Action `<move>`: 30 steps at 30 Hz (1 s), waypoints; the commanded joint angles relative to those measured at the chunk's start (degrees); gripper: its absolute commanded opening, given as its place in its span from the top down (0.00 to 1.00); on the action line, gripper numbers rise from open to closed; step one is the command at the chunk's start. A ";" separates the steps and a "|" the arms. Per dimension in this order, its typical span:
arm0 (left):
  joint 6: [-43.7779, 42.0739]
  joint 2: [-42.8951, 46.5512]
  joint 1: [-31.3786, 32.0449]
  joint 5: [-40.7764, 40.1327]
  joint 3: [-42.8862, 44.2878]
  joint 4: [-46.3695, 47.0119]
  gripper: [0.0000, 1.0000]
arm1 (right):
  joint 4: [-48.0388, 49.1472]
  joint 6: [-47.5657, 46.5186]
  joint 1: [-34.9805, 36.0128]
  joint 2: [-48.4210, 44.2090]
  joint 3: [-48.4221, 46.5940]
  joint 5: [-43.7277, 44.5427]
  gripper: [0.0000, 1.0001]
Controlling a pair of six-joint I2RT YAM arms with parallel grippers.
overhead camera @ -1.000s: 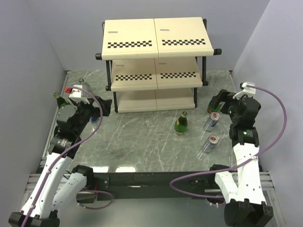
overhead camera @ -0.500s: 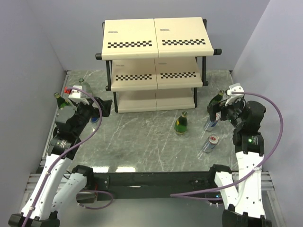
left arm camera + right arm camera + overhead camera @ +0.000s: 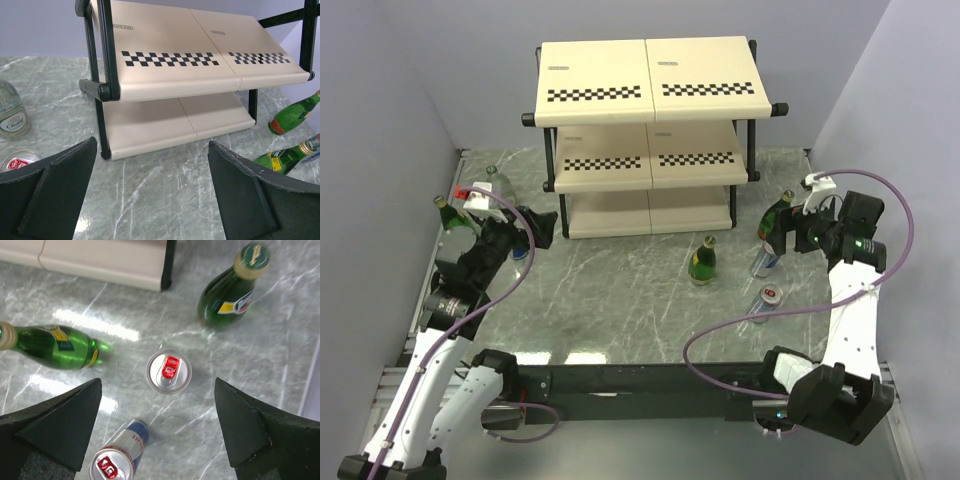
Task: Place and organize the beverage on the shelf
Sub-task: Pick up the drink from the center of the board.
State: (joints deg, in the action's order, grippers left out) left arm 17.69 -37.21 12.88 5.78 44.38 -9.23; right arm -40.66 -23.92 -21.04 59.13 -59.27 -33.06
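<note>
The shelf (image 3: 650, 130) stands at the back of the table, its cream boards bare; the left wrist view shows its lower tiers (image 3: 175, 65). My right gripper (image 3: 778, 238) hangs open above an upright silver can with a red tab (image 3: 168, 371), touching nothing. Another can (image 3: 117, 460) stands nearer, and a green bottle (image 3: 232, 287) stands beyond. A second green bottle (image 3: 50, 346) is to the left. My left gripper (image 3: 152, 145) is open over bare marble, facing the shelf.
At the far left stand a clear bottle (image 3: 11, 112), a green bottle (image 3: 448, 213) and a can (image 3: 20, 161). Grey walls close in both sides. The black shelf leg (image 3: 102, 90) is just ahead of the left gripper.
The right arm has come down a little, and its gripper has turned over the cans and points down at a slant. The left arm has barely moved.
</note>
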 commanded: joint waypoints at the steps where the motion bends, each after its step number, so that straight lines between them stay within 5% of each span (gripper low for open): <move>1: -0.12 1.00 -0.05 1.16 2.20 2.64 0.00 | -2.22 -1.83 -0.23 1.85 -3.14 -0.69 0.01; 13: -0.11 1.61 -0.05 1.78 2.11 2.73 0.01 | 6.02 0.19 4.60 12.05 -0.41 9.67 0.08; 30: -0.12 1.88 -0.05 2.13 2.11 2.73 0.00 | 8.06 1.77 9.43 13.99 5.03 13.19 0.24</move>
State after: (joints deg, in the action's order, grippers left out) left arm 17.69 -36.10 12.88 6.72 44.38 -9.21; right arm -34.35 -22.55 -12.12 73.14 -54.54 -21.32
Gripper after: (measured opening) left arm 0.995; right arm 0.779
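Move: The drink can I am going for stands under my right hand, about 3 cm ahead, 1 cm to the left, its middle some 17 cm below. A second can stands about 12 cm behind it; the near green bottle is some 10 cm beyond it and slightly to its right, and the middle green bottle about 14 cm to its left. From my left hand, the drink can lies roughly 47 cm to the right, 5 cm ahead and 26 cm lower. I sink my right hand about 9 cm onto the drink can, easing some 3 cm forward on the way and about 1 cm back at the end. The wrist tips the fingers about 15 degrees further down while they start closing from wide open to roughly three quarters, bringing the tips to either side of the can's top; a firm grip can't be seen yet. ##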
